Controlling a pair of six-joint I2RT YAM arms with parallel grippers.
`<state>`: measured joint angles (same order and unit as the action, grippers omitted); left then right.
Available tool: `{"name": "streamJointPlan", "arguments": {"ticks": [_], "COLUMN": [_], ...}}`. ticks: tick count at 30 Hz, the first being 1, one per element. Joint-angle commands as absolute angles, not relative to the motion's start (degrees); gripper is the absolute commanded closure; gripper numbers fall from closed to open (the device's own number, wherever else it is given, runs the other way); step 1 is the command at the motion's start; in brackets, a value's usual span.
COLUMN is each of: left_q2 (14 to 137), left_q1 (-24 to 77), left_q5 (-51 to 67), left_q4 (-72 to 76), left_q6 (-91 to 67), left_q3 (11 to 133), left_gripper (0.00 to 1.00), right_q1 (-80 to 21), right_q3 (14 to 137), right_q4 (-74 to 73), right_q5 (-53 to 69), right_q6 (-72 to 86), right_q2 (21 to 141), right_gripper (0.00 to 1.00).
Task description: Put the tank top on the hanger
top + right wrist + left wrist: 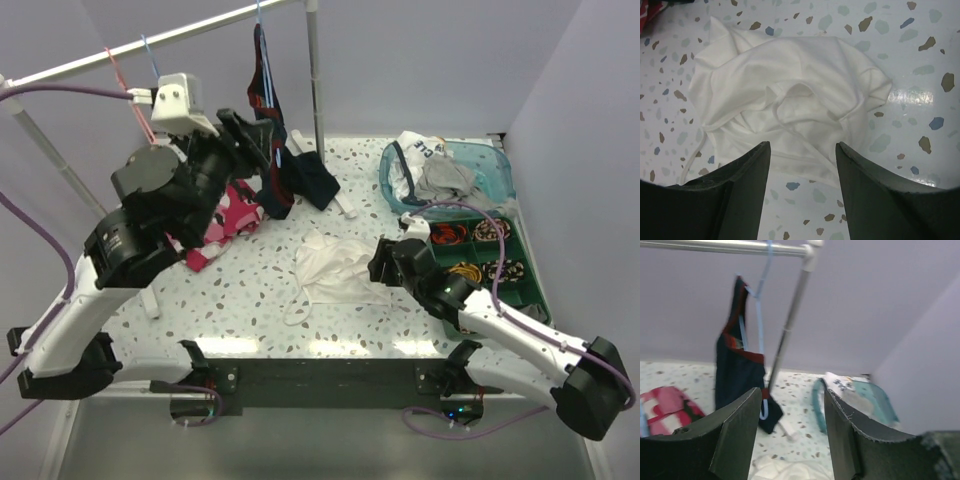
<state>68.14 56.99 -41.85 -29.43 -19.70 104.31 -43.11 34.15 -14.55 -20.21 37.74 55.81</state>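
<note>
The white tank top [335, 265] lies crumpled on the speckled table near the middle, with a strap trailing to the front left. It fills the right wrist view [790, 100] and shows at the bottom edge of the left wrist view [785, 470]. My right gripper [380, 262] is open and empty at the top's right edge, low over the table, its jaws [802, 146] just short of the fabric. A light-blue hanger [150, 55] hangs on the rail at the far left, mostly hidden behind my left wrist. My left gripper [260, 135] is raised, open [792, 392] and empty.
A pink hanger [125, 90] hangs beside the blue one. A navy garment with red stripes [280, 160] hangs on another light-blue hanger [760, 315] by the rail's upright pole [315, 80]. A pink camouflage garment [225, 225] lies at the left. A teal basket [500, 165] and a green tray [530, 280] stand at the right.
</note>
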Motion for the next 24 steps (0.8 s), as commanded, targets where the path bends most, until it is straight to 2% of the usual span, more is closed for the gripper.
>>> {"name": "streamJointPlan", "arguments": {"ticks": [1,7,11,20,24], "left_q2": [74.2,77.0,78.6,81.0,83.4], "left_q1": [54.8,49.5,37.7,24.1,21.0], "left_q5": [-64.2,-68.5,-58.1,-43.4,-41.4], "left_q4": [-44.2,-48.9,-51.9,-47.6,-47.4], "left_q6": [-15.7,-14.1,-15.5,-14.2,-14.0], "left_q3": [113.2,118.6,119.4,116.2,117.1], "left_gripper": [0.42,0.41,0.41,0.41,0.43], "right_q1": [-43.2,-43.2,-43.3,-43.2,-43.3], "right_q3": [36.6,38.1,39.3,38.8,38.6], "right_q4": [-12.1,-12.9,-13.7,-14.2,-14.2], "right_q5": [-18.7,-17.0,-16.2,-15.5,-15.4], "right_q6": [36.8,36.0,35.2,35.1,35.2], "right_q2": [57.0,58.0,57.6,56.3,56.2], "right_gripper": [0.41,0.41,0.41,0.41,0.41]}}
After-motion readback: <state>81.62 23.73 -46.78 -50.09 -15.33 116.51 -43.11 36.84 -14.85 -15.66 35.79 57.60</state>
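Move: The free blue hanger on the rail hangs about 17 cm ahead of the left gripper and 20 cm to its left, its middle some 10 cm lower. The pink hanger is about 6 cm to the left of it and 1 cm nearer; the hung navy garment lies roughly 22 cm ahead of the left gripper and 2 cm left. From the right gripper the blue hanger is about 40 cm left, 20 cm ahead and 30 cm up. Swing the open left gripper some 17 cm left and about 10 cm forward, sinking a little late in the reach, away from the navy garment and up to the blue hanger. Meanwhile turn it counter-clockwise nearly 40 degrees, tip the fingers down and roll its left side up, so the hanger stands ahead between the open fingertips, not yet gripped. ##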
